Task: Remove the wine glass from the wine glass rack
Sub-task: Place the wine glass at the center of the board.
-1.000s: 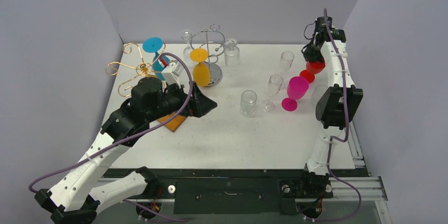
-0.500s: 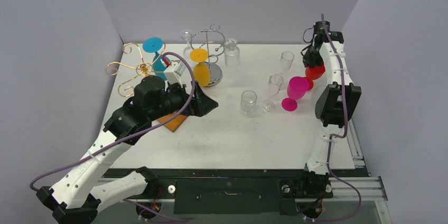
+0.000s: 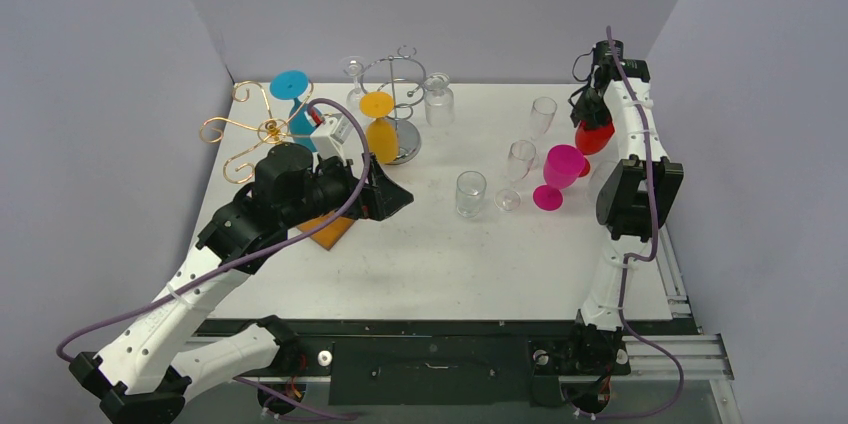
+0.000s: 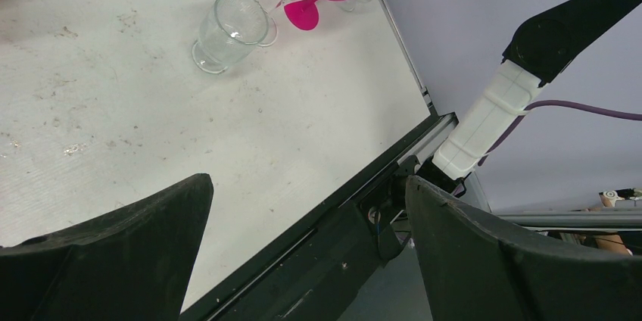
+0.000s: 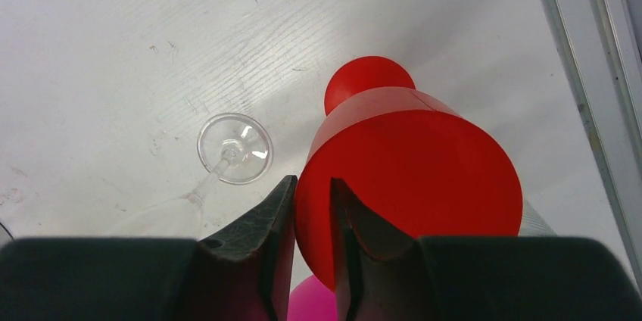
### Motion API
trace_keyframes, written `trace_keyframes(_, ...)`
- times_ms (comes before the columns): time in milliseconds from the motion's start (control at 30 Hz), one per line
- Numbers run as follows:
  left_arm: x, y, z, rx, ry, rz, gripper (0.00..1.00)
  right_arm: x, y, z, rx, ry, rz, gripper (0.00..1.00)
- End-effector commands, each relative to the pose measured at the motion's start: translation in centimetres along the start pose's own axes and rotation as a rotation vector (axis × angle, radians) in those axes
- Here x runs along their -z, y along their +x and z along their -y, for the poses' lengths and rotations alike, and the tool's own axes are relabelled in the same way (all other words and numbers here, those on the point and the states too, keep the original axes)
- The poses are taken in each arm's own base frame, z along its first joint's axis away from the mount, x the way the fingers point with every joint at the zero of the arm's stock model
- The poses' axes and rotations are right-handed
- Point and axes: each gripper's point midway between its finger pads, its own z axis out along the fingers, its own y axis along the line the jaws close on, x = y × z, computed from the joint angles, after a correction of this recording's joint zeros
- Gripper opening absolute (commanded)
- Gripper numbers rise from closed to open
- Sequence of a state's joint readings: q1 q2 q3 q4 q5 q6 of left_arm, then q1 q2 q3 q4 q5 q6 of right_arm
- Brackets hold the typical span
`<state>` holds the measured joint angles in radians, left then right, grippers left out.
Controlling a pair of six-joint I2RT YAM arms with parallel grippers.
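A red wine glass (image 3: 596,134) stands on the table at the far right; in the right wrist view its bowl (image 5: 424,177) fills the middle, its foot above. My right gripper (image 3: 591,116) straddles its rim, one finger outside, one inside, the jaws parted a little wider than the wall (image 5: 312,183). The silver wine glass rack (image 3: 400,94) at the back holds an orange glass (image 3: 380,134) upside down. A gold rack (image 3: 245,129) to its left carries a blue glass (image 3: 292,89). My left gripper (image 3: 398,200) hangs open and empty over the table (image 4: 309,185).
A pink glass (image 3: 558,174), two clear flutes (image 3: 543,114) (image 3: 518,166) and a clear tumbler (image 3: 470,192) stand near the red glass. A clear jar (image 3: 438,100) sits by the silver rack. An orange block (image 3: 330,232) lies under my left arm. Walls close both sides.
The right gripper carried the red glass slightly down and set it upright, then its jaws parted a little. The left arm barely moved.
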<state>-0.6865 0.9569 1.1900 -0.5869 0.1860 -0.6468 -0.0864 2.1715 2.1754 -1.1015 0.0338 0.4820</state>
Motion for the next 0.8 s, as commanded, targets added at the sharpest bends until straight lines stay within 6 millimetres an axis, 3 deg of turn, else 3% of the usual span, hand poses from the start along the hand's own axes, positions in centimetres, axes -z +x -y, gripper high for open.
trace_keyframes(0, 0.4, -1.7, 1.4, -0.016, 0.045, 0.06, 0.96, 1.1, -0.7, 0.2, 0.0, -0.001, 0.029, 0.2)
trace_keyframes(467, 0.0, -3.1, 2.1, -0.019, 0.043, 0.088, 0.96, 7.5, -3.6, 0.8, -0.033, -0.007, 0.177, 0.38)
trace_keyframes(767, 0.6, -5.6, 3.3, -0.031, 0.038, 0.139, 0.96, 11.7, -4.1, 2.0, -0.053, -0.007, 0.26, 0.5)
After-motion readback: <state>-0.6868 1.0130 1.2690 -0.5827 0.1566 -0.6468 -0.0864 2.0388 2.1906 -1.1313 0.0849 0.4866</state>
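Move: The right hand is at the left-front rim of the red wine glass, its two fingers still either side of the wall; the glass's middle is about 2 cm back, 3 cm right and 7 cm below. From that hand, the magenta glass stands some 11 cm back and 7 cm left, a clear tumbler 10 cm back and 5 cm right, a small clear glass 4 cm ahead and 9 cm left. From the left hand the red glass is roughly 27 cm ahead, 43 cm right and 25 cm lower. Upward, after a brief pause while its fingers go on spreading to about half open, the right hand draws off the red glass's rim, climbing about 6 cm with a slight drift back and its fingertips tipping a little outward. The empty left hand, fingers kept wide, starts late and creeps about 2 cm up and forward. ##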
